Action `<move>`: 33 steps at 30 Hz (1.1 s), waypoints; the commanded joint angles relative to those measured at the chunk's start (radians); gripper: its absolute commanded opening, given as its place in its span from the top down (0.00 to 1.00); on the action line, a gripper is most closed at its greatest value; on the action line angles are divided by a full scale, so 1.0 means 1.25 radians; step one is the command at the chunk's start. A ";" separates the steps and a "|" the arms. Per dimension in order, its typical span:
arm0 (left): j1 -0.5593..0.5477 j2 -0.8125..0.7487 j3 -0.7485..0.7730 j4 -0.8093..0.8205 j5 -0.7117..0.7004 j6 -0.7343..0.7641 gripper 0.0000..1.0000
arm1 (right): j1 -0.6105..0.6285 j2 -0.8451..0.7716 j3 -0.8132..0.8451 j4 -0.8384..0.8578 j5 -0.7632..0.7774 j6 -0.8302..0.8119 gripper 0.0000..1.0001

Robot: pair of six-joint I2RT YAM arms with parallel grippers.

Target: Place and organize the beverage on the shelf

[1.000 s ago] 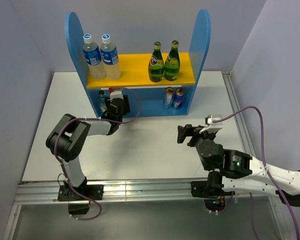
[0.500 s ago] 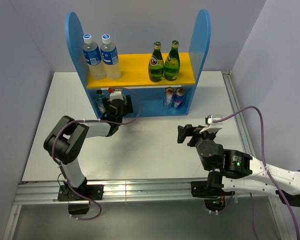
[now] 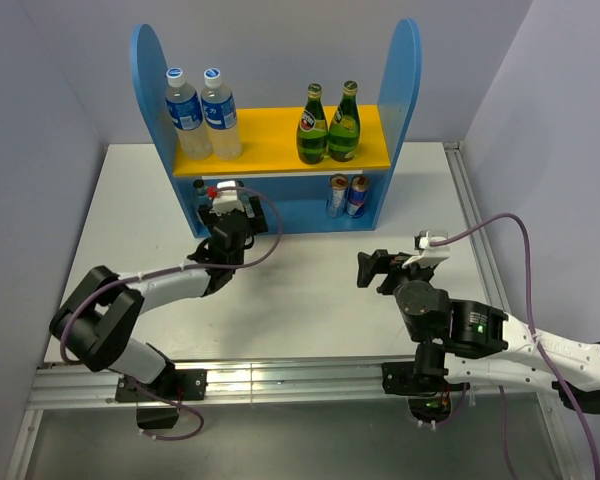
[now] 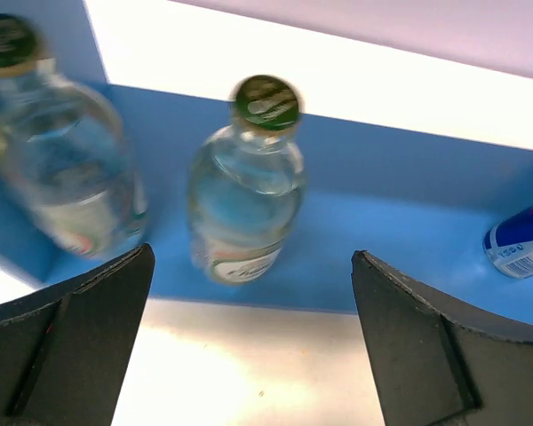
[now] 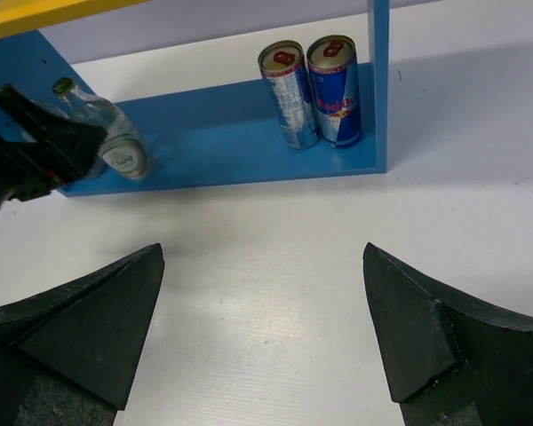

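The shelf (image 3: 404, 70) stands at the back of the table. Its yellow upper board holds two water bottles (image 3: 202, 112) and two green bottles (image 3: 327, 124). Its blue base (image 4: 382, 257) holds two cans (image 3: 347, 196) on the right and two small clear bottles with green caps on the left (image 4: 247, 188). My left gripper (image 3: 223, 202) is open and empty just in front of those small bottles, touching neither (image 4: 253, 257). My right gripper (image 3: 366, 268) is open and empty over the bare table, well short of the shelf (image 5: 262, 253).
The shelf's right side panel (image 5: 379, 80) stands just right of the cans (image 5: 313, 92). The white table (image 3: 310, 300) ends in a metal rail on the right (image 3: 470, 220). Grey walls close in at the back and both sides.
My left arm's elbow has dropped toward the near left while its gripper stays at the lower left of the shelf. The right arm has barely moved.
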 commanded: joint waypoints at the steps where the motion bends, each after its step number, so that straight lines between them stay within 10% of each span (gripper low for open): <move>1: -0.012 -0.061 -0.037 -0.032 -0.064 -0.045 0.01 | 0.008 0.012 0.021 -0.033 0.014 0.036 0.00; 6: -0.090 -0.199 -0.073 -0.236 -0.150 -0.157 0.01 | 0.010 0.013 0.074 -0.102 -0.061 0.074 0.00; 15: -0.352 -0.562 0.266 -1.109 -0.211 -0.404 0.01 | 0.012 0.051 0.385 -0.251 -0.205 -0.005 0.00; 33: -0.352 -0.749 0.499 -1.236 -0.212 -0.258 0.01 | 0.012 0.087 0.551 -0.251 -0.224 -0.087 0.00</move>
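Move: The clear bottle just set down on the lower shelf stands about 7 cm ahead of the open left hand, 1 cm to its left and 7 cm below. Level with it, the other clear bottle is some 9 cm to its left; the silver can is about 23 cm to its right, with the blue can 5 cm beyond that. From the right hand the same bottle lies about 27 cm ahead, 29 cm left and 17 cm below. Backward first, almost level, the empty left hand draws away from the two clear bottles and out from the shelf front, then swings up and to its left, ending some 23 cm back, 25 cm higher and 12 cm left, rolled about 20 degrees left side down. The right hand meanwhile rises about 16 cm, edges back and turns some 15 degrees counter-clockwise. Both grippers stay wide open. ##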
